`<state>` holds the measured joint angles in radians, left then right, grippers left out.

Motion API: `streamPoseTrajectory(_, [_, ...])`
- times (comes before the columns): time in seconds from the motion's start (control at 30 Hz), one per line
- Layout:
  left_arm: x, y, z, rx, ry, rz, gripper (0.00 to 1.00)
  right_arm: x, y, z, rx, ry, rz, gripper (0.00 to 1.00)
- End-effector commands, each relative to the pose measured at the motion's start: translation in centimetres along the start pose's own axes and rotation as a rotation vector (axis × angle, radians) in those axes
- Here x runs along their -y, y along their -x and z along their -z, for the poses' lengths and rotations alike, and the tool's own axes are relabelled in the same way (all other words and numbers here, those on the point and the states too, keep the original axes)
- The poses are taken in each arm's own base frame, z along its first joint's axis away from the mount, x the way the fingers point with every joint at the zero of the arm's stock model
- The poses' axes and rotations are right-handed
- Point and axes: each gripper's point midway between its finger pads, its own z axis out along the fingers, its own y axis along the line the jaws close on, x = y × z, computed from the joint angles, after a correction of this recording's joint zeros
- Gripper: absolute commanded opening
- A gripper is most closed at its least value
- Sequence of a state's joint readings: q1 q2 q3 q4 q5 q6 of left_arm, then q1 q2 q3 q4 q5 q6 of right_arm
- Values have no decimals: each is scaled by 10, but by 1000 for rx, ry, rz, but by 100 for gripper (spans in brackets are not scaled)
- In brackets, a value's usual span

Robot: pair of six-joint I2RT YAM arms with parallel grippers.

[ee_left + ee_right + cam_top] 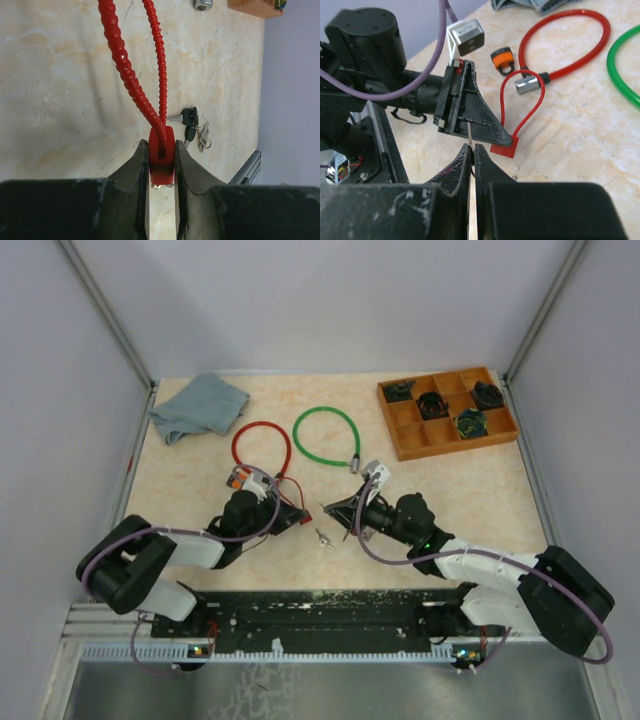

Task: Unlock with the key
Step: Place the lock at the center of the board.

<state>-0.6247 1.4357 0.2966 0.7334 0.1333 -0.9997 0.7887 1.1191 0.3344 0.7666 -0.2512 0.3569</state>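
Note:
A small red lock with a thin red beaded cable loop sits between the fingers of my left gripper, which is shut on it just above the table. In the right wrist view the lock pokes out below the left gripper's fingers. My right gripper is shut on a thin metal key, whose blade points at the left gripper's side, a little left of the lock. From above, the two grippers face each other with a gap between their tips.
A bunch of black-headed keys lies on the table beside the lock. Behind are an orange padlock, a red cable lock, a green cable loop, a grey-blue cloth and a wooden compartment tray.

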Motion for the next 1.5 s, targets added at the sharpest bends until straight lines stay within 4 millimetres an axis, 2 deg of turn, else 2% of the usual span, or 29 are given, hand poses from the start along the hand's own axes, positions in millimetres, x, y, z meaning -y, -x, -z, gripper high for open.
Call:
streamPoseTrajectory(0.0, [11, 4, -3, 16, -54, 38, 0, 2, 13, -10, 27, -2, 40, 0])
streamPoseTrajectory(0.1, [0, -3, -4, -6, -17, 45, 0, 2, 10, -11, 18, 1, 37, 0])
streamPoseTrajectory(0.27, [-20, -14, 0, -32, 42, 37, 16, 3, 8, -10, 16, -1, 28, 0])
streamPoseTrajectory(0.43, [-29, -20, 9, -44, 65, 38, 33, 2, 7, -10, 12, -2, 15, 0])
streamPoseTrajectory(0.63, [-36, -18, 21, -27, 108, 11, 50, -1, 8, -9, 23, 11, -21, 0])
streamPoseTrajectory(0.8, [-34, -7, 37, 29, 116, -43, 63, -6, 24, -9, 84, 10, -87, 0])
streamPoseTrajectory(0.87, [-26, 2, 44, 71, 91, -81, 67, -4, 33, -10, 122, -8, -144, 0])
streamPoseTrajectory(0.93, [-10, 14, 50, 119, 40, -121, 72, -3, 40, -13, 157, -25, -208, 0])
streamPoseTrajectory(1.1, [48, 30, 61, 172, -194, -261, 75, 2, 64, -15, 261, -63, -335, 0])
streamPoseTrajectory(1.2, [76, 36, 67, 214, -325, -332, 76, 0, 81, -14, 321, -59, -372, 0])
streamPoseTrajectory(1.37, [119, 34, 81, 264, -539, -489, 77, -8, 98, -15, 356, -44, -374, 0])
streamPoseTrajectory(1.47, [138, 26, 78, 254, -600, -593, 77, -15, 104, -17, 367, -24, -374, 0])
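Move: The lock is already in the left fingers; the bare board it is taken to lies about 4 cm below the left hand, 2 cm back and 1 cm left. From that hand the small silver keys are some 5 cm right and 3 cm back, the black keys about 11 cm right and level, and the red cable lock's barrel roughly 9 cm ahead, 6 cm left. From the right hand the lock is about 4 cm ahead, 5 cm left and 11 cm below. Still pinching the red lock, the left hand lowers it about 3 cm while easing back towards itself, then opens wide and lets go with the lock on the board. It drifts slightly left and back, then climbs some 14 cm clear, fingers tipping up about 35 degrees. The right hand keeps the key, dips 2 cm, waits, then rises about 7 cm and goes forward 3 cm, rolling its left side up. ##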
